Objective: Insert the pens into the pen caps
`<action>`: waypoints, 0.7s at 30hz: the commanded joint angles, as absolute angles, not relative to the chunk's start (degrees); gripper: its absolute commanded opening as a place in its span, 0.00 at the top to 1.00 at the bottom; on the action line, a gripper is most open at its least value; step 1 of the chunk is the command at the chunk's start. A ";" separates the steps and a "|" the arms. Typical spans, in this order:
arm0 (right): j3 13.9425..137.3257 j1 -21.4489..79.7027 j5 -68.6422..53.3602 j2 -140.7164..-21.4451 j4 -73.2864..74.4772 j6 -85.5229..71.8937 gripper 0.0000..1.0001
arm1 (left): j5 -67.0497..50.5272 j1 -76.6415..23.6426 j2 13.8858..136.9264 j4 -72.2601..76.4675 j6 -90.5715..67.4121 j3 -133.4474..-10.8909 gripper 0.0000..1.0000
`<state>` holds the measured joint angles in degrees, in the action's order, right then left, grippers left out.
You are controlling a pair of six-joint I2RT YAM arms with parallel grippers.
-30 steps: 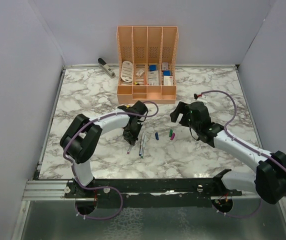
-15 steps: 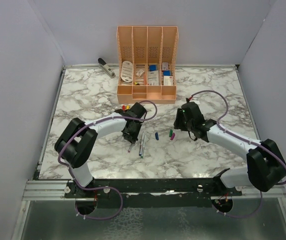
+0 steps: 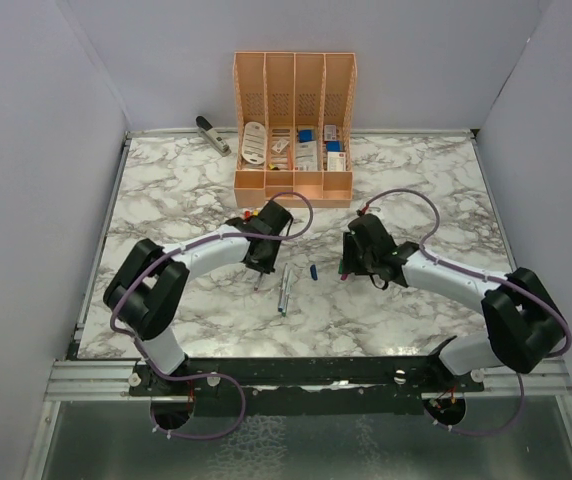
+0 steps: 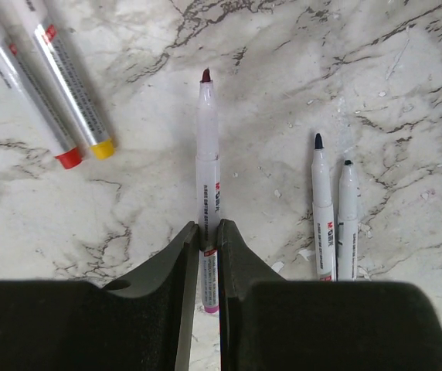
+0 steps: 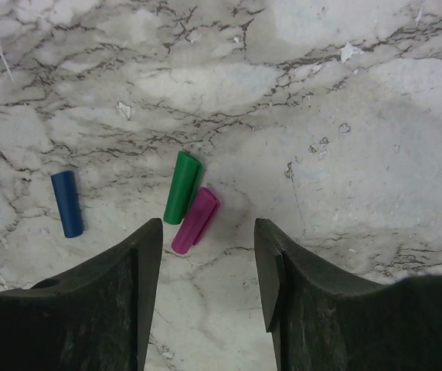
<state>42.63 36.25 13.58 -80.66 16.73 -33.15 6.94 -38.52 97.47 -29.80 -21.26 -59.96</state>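
My left gripper (image 4: 208,226) is shut on a thin white pen (image 4: 207,166) with a bare dark red tip, held over the marble; in the top view this gripper (image 3: 259,262) is left of centre. Two bare dark-tipped pens (image 4: 323,216) lie side by side to its right. Two pens wearing a red cap (image 4: 69,158) and a yellow cap (image 4: 102,147) lie at upper left. My right gripper (image 5: 208,228) is open, low over the magenta cap (image 5: 195,220), which lies against the green cap (image 5: 182,188). The blue cap (image 5: 67,203) lies further left.
An orange desk organizer (image 3: 293,130) with small items stands at the back centre of the marble table (image 3: 166,200). A grey stapler (image 3: 212,134) lies to its left. White walls close in both sides.
My right gripper has swung left and down over the green and magenta caps, and its jaws have narrowed. The left gripper has shifted slightly towards the back, still holding its pen.
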 commanded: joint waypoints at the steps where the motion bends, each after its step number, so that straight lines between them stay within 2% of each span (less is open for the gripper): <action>1: 43.07 37.94 12.40 -82.68 19.08 -34.23 0.49 | 10.24 -37.52 92.44 -30.39 -21.18 -60.86 1.00; 21: 45.08 39.37 12.88 -89.09 18.84 -34.03 0.49 | 9.63 -34.45 88.83 -30.58 -20.66 -63.23 1.00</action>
<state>44.23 38.74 13.17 -87.26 19.55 -33.39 8.91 -34.81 90.15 -30.41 -21.08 -61.52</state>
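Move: Almost directly under the right hand lies the pink cap, about 4 cm down and 1 cm to its left. Of the hand, the green cap is some 2 cm ahead and 2 cm left, the blue one about 8 cm left and 1 cm ahead. From the left hand, already holding the bare pen, the pink cap is roughly 18 cm right and 2 cm back; two loose pens lie some 5 cm back and 5 cm right. Sinking about 3 cm and drawing back about 2, the right hand brings its half-open fingers down towards the pink cap, tipping slightly steeper and creeping forward a touch at the end. The left keeps its grip on the pen and raises it some 5 cm, going 3 cm forward and slightly left, fingers tilting outward about 8 degrees, then stops. ##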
